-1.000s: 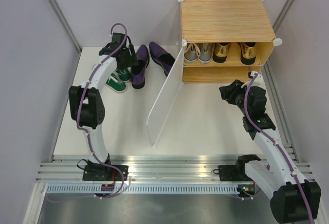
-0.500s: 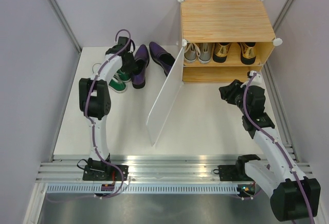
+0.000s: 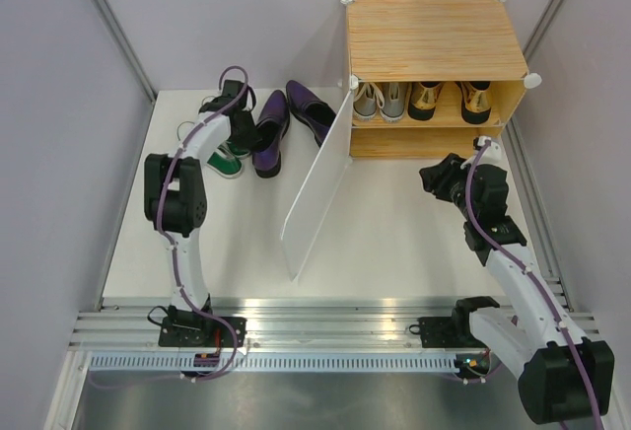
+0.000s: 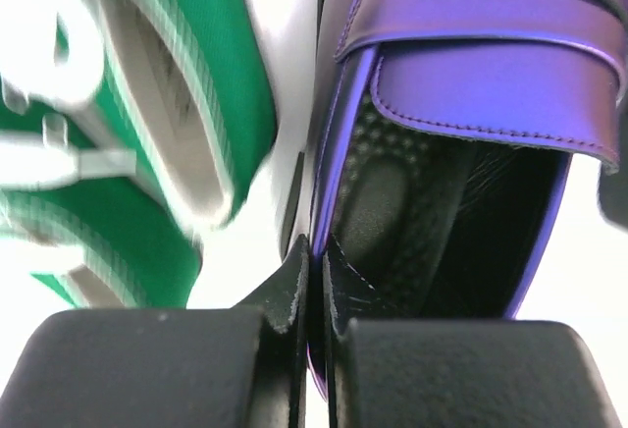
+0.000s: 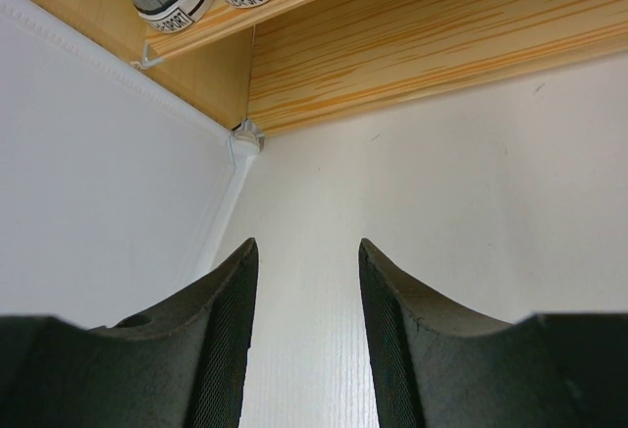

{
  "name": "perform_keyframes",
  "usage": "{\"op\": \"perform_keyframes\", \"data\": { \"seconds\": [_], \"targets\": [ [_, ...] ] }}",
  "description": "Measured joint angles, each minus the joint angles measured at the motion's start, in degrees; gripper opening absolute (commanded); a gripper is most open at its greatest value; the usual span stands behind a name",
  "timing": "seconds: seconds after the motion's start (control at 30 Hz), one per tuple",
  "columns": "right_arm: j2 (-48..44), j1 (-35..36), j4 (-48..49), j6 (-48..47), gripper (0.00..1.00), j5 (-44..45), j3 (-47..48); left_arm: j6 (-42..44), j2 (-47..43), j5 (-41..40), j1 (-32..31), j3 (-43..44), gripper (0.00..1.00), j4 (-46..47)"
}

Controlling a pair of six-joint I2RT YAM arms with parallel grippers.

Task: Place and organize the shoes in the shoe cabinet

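Observation:
My left gripper (image 3: 250, 136) is shut on the left side wall of a glossy purple dress shoe (image 3: 270, 139), one finger inside the opening (image 4: 412, 212) and one outside. Its mate (image 3: 310, 107) lies just to the right, near the door. Green sneakers (image 3: 225, 161) sit right beside the held shoe, blurred in the left wrist view (image 4: 211, 65). The shoe cabinet (image 3: 434, 35) stands at the back right; its upper shelf holds grey sneakers (image 3: 380, 101) and gold shoes (image 3: 449, 101). My right gripper (image 3: 432, 176) hovers open before the lower shelf (image 5: 412, 55), holding nothing.
The cabinet's white door panel (image 3: 317, 183) swings out toward the table's middle, between the two arms. It fills the left of the right wrist view (image 5: 98, 153). Grey walls close in the table on both sides.
My left gripper came down a little toward the purple shoe and closed on its side wall. The right arm stayed where it was.

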Motion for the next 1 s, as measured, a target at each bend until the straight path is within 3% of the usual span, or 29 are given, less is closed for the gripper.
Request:
{"op": "perform_keyframes", "data": {
  "seconds": [0.3, 0.57, 0.87, 1.0],
  "targets": [
    [-4.63, 0.00, -4.31, 0.48, 0.51, -2.16, 0.00, -0.02, -17.05, -0.68, -0.72, -11.93, 0.02, -8.37],
    [-12.92, 0.00, -10.40, 1.09, 0.51, -3.06, 0.94, -0.94, -36.98, -2.01, -0.70, -13.55, 0.02, -11.61],
    [-20.55, 0.00, -19.67, 1.33, 0.51, -1.66, 9.51, -3.61, -46.99, 0.50, -1.03, -3.19, 0.02, -19.82],
    [-23.80, 0.00, -22.27, 1.75, 0.51, 0.17, 13.66, -4.00, -47.69, 1.03, -5.70, 5.88, 0.02, -22.16]
  ]
}}
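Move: The left hand, shut on the left rim of a purple shoe, has the cabinet's lower shelf roughly 46 cm to its right and 5 cm farther out, at about its own height. The other purple shoe lies 16 cm right and 7 cm ahead, the near green shoe 8 cm left and 4 cm ahead, both 3 cm lower; the open door's middle is 18 cm right and 18 cm back. From the right hand that shelf is 22 cm ahead, 3 cm right, 12 cm below. Back first and almost level for some 8 cm, then steeply up while still drawing back, the left hand carries the purple shoe away from the floor and the green shoes, rising about 33 cm in all. Its fingers keep their pinch on the rim as the wrist tips up some 30 degrees, raising the toe. The empty right hand backs off from the cabinet and rises too, its fingers staying half open. ##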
